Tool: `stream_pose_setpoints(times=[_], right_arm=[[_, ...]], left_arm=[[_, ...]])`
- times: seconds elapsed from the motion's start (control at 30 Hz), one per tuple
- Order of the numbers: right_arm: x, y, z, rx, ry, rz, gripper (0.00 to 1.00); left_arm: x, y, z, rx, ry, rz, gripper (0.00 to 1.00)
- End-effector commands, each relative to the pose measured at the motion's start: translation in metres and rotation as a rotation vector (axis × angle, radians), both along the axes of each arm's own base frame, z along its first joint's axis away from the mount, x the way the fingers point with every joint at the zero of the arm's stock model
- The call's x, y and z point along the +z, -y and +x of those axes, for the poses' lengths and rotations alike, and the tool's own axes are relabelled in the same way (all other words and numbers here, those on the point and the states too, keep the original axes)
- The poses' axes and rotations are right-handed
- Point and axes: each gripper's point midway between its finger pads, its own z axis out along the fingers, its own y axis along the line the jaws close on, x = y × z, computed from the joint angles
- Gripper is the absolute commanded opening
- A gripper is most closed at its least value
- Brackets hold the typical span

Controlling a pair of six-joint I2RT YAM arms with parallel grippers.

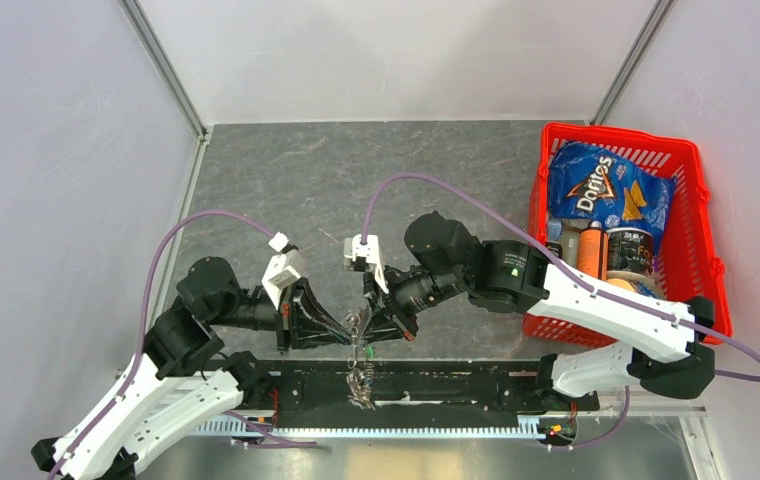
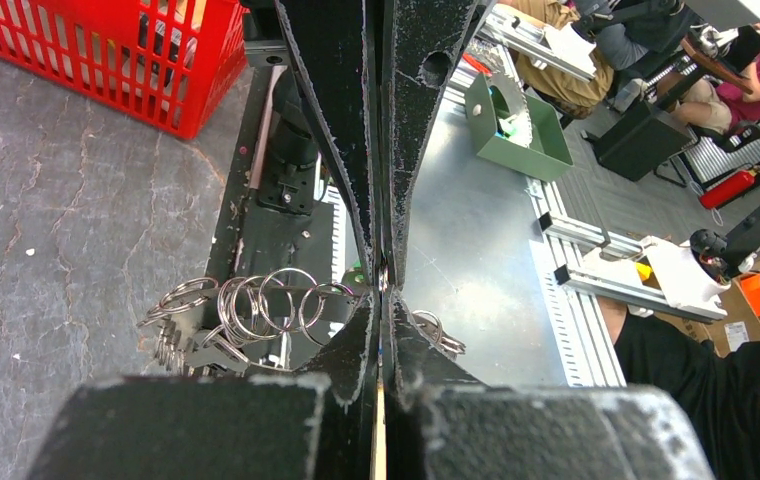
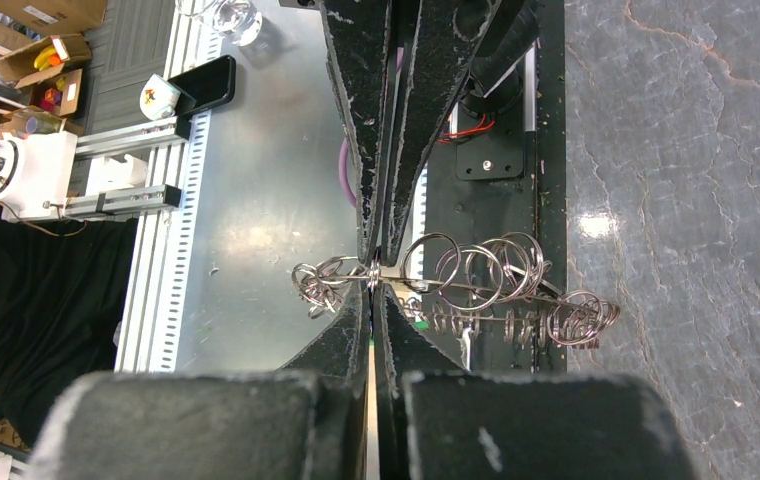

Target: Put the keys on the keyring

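The keyring (image 1: pixel 361 375) is a tangle of silver wire rings with small grey metal pieces, hanging between both arms over the black base rail. My left gripper (image 1: pixel 348 326) is shut, its tips pinching the ring wire (image 2: pixel 383 278); rings (image 2: pixel 256 305) spread to its left and a few (image 2: pixel 438 332) to its right. My right gripper (image 1: pixel 374 322) is shut on the same keyring (image 3: pixel 476 268), with a small knot of rings (image 3: pixel 321 285) on the other side of its tips. A green speck of a key (image 2: pixel 356 272) shows beside the left tips. No black-headed key can be made out.
A red basket (image 1: pixel 701 200) holding a chip bag (image 1: pixel 601 190) and cans stands at the right, behind the right arm. The black rail (image 1: pixel 476 385) and a metal tray lie along the near edge. White walls enclose the grey table (image 1: pixel 356 180).
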Motion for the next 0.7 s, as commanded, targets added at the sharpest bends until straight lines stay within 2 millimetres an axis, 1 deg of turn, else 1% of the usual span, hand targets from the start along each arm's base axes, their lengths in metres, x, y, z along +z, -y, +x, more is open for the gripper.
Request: stream_pose_setpoints(times=[0.0, 0.1, 0.17, 0.23, 0.37, 0.5, 0.67], right_arm=[[0.0272, 0.0006, -0.0079, 0.047, 0.011, 0.095, 0.00], [0.0245, -0.0021, -0.0068, 0.048, 0.009, 0.086, 0.00], [0.0224, -0.0041, -0.0055, 0.047, 0.009, 0.080, 0.00], [0.0219, -0.0049, -0.0049, 0.045, 0.011, 0.079, 0.00], [0.0218, -0.0058, -0.0038, 0.042, 0.015, 0.078, 0.00], [0.0223, -0.0061, -0.0035, 0.041, 0.017, 0.081, 0.00], [0.0236, -0.0077, -0.0032, 0.042, 0.016, 0.085, 0.00]], left_arm=[[0.0087, -0.0007, -0.0007, -0.003, 0.034, -0.024, 0.02], [0.0095, 0.0005, -0.0024, -0.020, 0.025, -0.029, 0.03], [0.0102, 0.0009, -0.0034, -0.028, 0.021, -0.033, 0.08], [0.0122, 0.0010, -0.0045, -0.034, 0.022, -0.042, 0.16], [0.0136, 0.0011, -0.0054, -0.038, 0.020, -0.050, 0.25], [0.0125, 0.0021, -0.0053, -0.043, 0.014, -0.051, 0.27], [0.0107, 0.0031, -0.0050, -0.048, 0.009, -0.049, 0.27]])
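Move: The keyring's nearest loops sit at both hands' meeting fingertips: about 1 cm to the left hand's right, level with it, and right at the right hand's pinch. From the left hand, the bunched loose rings lie some 4 cm ahead, in line sideways and about 1 cm lower. The hanging keys are roughly 8 cm below, 2 cm back and 1 cm right; the green tag is about 2 cm right, 1 cm back and 4 cm below. The left fingers, shut on the keyring's loops, let go and part to about a quarter of their range, staying around the rings while that hand eases up by roughly half a centimetre. The right fingers keep their closed pinch on the ring, facing the left tips, and that hand sinks by about half a centimetre. ##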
